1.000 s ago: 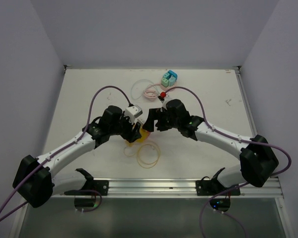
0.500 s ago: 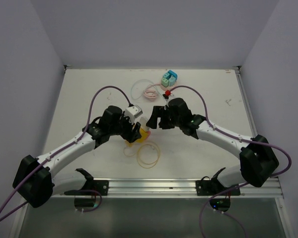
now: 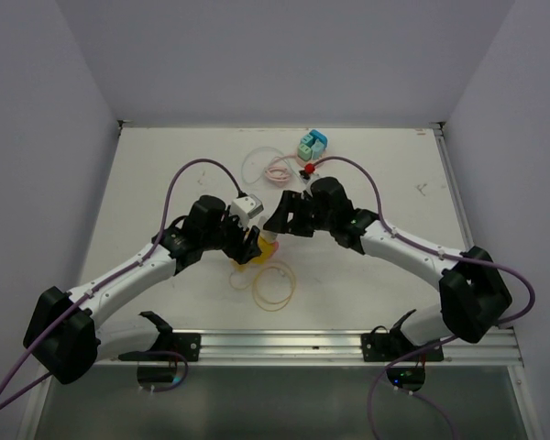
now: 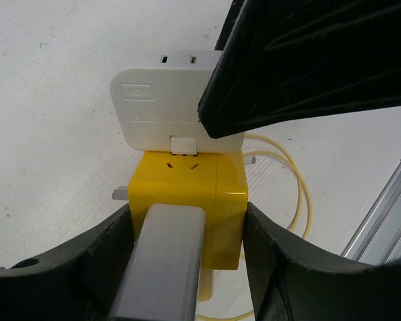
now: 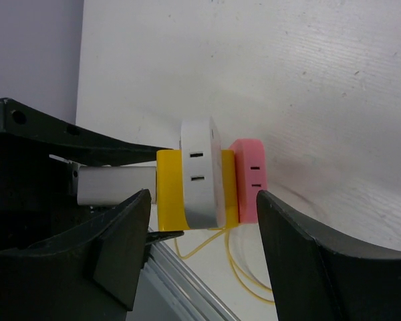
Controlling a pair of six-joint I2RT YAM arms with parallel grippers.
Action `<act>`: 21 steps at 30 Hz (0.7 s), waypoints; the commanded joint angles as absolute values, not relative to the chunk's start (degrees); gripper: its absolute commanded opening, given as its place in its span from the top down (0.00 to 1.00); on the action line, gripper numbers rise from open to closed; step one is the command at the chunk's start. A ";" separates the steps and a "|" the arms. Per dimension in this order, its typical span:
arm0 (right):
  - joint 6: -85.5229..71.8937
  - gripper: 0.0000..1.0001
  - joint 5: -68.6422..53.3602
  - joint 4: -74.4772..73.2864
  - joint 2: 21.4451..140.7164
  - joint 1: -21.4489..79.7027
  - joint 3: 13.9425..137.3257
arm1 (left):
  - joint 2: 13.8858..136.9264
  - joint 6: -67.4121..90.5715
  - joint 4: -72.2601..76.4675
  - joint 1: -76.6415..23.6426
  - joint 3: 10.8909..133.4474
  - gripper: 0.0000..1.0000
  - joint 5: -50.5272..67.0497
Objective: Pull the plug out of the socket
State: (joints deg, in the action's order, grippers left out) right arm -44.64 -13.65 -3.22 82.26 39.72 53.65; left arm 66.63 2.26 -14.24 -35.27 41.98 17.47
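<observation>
A yellow socket cube (image 4: 187, 190) is held off the table, and my left gripper (image 4: 187, 231) is shut on its two sides. A white plug block (image 4: 162, 107) is seated in the cube's far face. The right wrist view shows the white plug (image 5: 200, 175) facing the camera, with a pink block (image 5: 248, 179) on the side of the yellow socket (image 5: 167, 190). A grey bar (image 5: 117, 185) sticks out of the opposite side. My right gripper (image 5: 204, 231) is open, its jaws straddling this stack without touching it. In the top view both grippers meet at the socket (image 3: 257, 255) in mid-table.
The socket's yellow cord (image 3: 273, 282) lies coiled just in front of the grippers. A teal block (image 3: 313, 143) and a loose white and pink cable (image 3: 270, 167) lie at the back. A metal rail (image 3: 284, 344) runs along the near edge.
My right gripper has barely moved, and its jaws have narrowed. The left gripper and the socket have stayed still.
</observation>
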 commanded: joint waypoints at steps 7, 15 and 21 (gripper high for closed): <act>-47.64 0.42 -16.61 -0.26 86.48 39.64 58.27 | 64.78 1.49 -7.03 -35.24 42.72 0.92 19.34; -49.83 0.58 -14.68 -1.14 87.63 39.64 58.45 | 63.37 1.23 -6.94 -35.16 42.19 0.92 17.67; -51.24 0.66 -14.06 -2.54 86.75 39.20 57.92 | 61.79 1.23 -5.89 -35.24 41.57 0.95 16.70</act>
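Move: The white plug on the yellow socket stands just off the right fingertips: from that hand about 1 cm ahead, 2 cm to its left and 2 cm lower, between the open fingers' lines. The socket is roughly 1 cm back, 3 cm left and 4 cm below, the pink plug some 1 cm back, level sideways and 4 cm lower. From the left hand, which already grips the socket, the white plug lies about 3 cm ahead, 2 cm right and 2 cm higher. Around the white plug the right fingers settle and close: the right hand eases roughly 1.5 cm left, with about 1 cm each of forward and down, mostly early on, barely tilting. Its fingers narrow from well open to about a third open, until their tips flank and seem to touch the plug's two sides. The left hand keeps its hold on the socket, nearly still. ##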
